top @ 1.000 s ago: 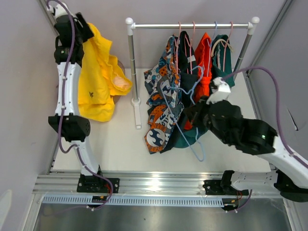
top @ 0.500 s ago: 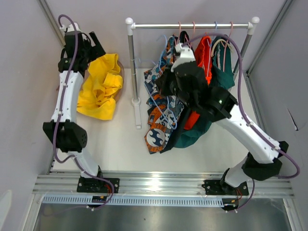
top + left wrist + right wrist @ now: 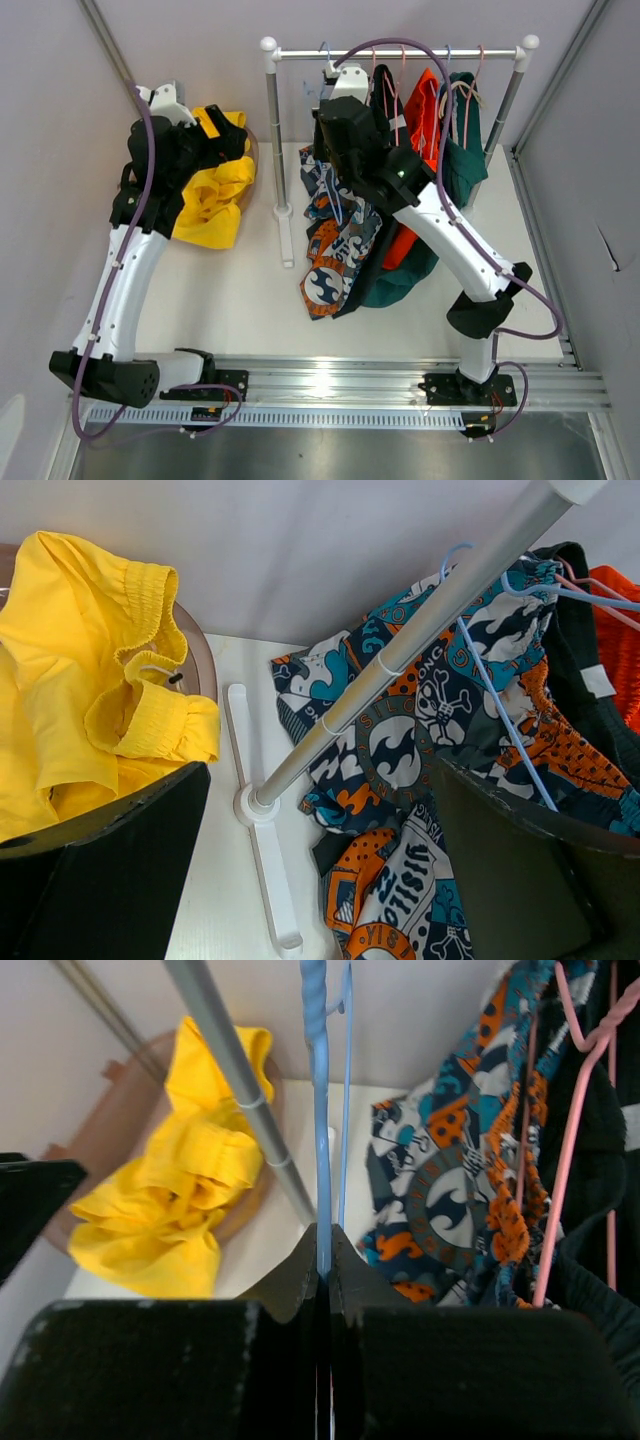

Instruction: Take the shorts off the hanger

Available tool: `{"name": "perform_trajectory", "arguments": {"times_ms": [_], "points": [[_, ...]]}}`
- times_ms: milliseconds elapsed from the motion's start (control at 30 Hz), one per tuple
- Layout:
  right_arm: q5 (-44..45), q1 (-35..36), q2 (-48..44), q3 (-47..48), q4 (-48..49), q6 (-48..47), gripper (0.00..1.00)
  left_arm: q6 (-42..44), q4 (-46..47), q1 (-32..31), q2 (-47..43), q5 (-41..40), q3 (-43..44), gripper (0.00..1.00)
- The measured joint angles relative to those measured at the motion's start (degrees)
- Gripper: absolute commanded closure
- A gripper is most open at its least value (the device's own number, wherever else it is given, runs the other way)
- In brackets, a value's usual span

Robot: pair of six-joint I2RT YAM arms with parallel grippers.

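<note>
Yellow shorts (image 3: pixel 215 195) lie heaped at the far left, with my left gripper (image 3: pixel 225 135) open just above them and holding nothing; the left wrist view shows them (image 3: pixel 80 700) beside its spread fingers (image 3: pixel 320 770). Patterned shorts (image 3: pixel 340 240) hang from a pink hanger near the rail (image 3: pixel 400 53). My right gripper (image 3: pixel 333 75) is shut on an empty blue hanger, its jaws (image 3: pixel 322 1235) pinched on the blue wire. Black shorts (image 3: pixel 388 105), orange-red shorts (image 3: pixel 425 115) and teal shorts (image 3: pixel 465 150) hang to the right on pink and blue hangers.
A brown round bowl (image 3: pixel 200 665) lies under the yellow shorts. The rack's left pole (image 3: pixel 272 130) and its white foot (image 3: pixel 285 235) stand between the two arms. Grey walls close in on both sides.
My left gripper opened and let go of the yellow shorts, which dropped into a heap. My right arm swung up and left to the rail, still holding the blue hanger.
</note>
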Motion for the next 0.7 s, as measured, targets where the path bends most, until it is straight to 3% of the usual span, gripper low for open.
{"name": "perform_trajectory", "arguments": {"times_ms": [367,700], "points": [[3.85,-2.05,2.62,-2.12,6.21,-3.19,1.0,-1.49,2.27,-1.9,-1.62,0.63,-5.14,0.01],[-0.39,-6.21,9.49,-0.46,11.06,-2.45,1.0,-1.53,2.47,-3.58,-1.77,-1.07,-5.29,0.01]]}}
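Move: The spot on the rack's rod where the emptied blue hanger goes back lies about 12 cm straight ahead of the right hand and some 3 cm above it. The top of the left post is about 12 cm ahead and 10 cm left, at the rod's height; the patterned shorts hang roughly 5 cm ahead, 7 cm right and 18 cm below. From the left hand that rod spot is about 10 cm ahead, 19 cm right and 7 cm up. The blue hanger, still pinched by one wire in the right hand's shut fingers, is carried forward about 8 cm to the rod beside the left post. It dips slightly at first, then sinks more quickly as it advances, nearly 5 cm down in all. The empty left hand eases 2 cm down and 2 cm right, fingers staying wide open. ##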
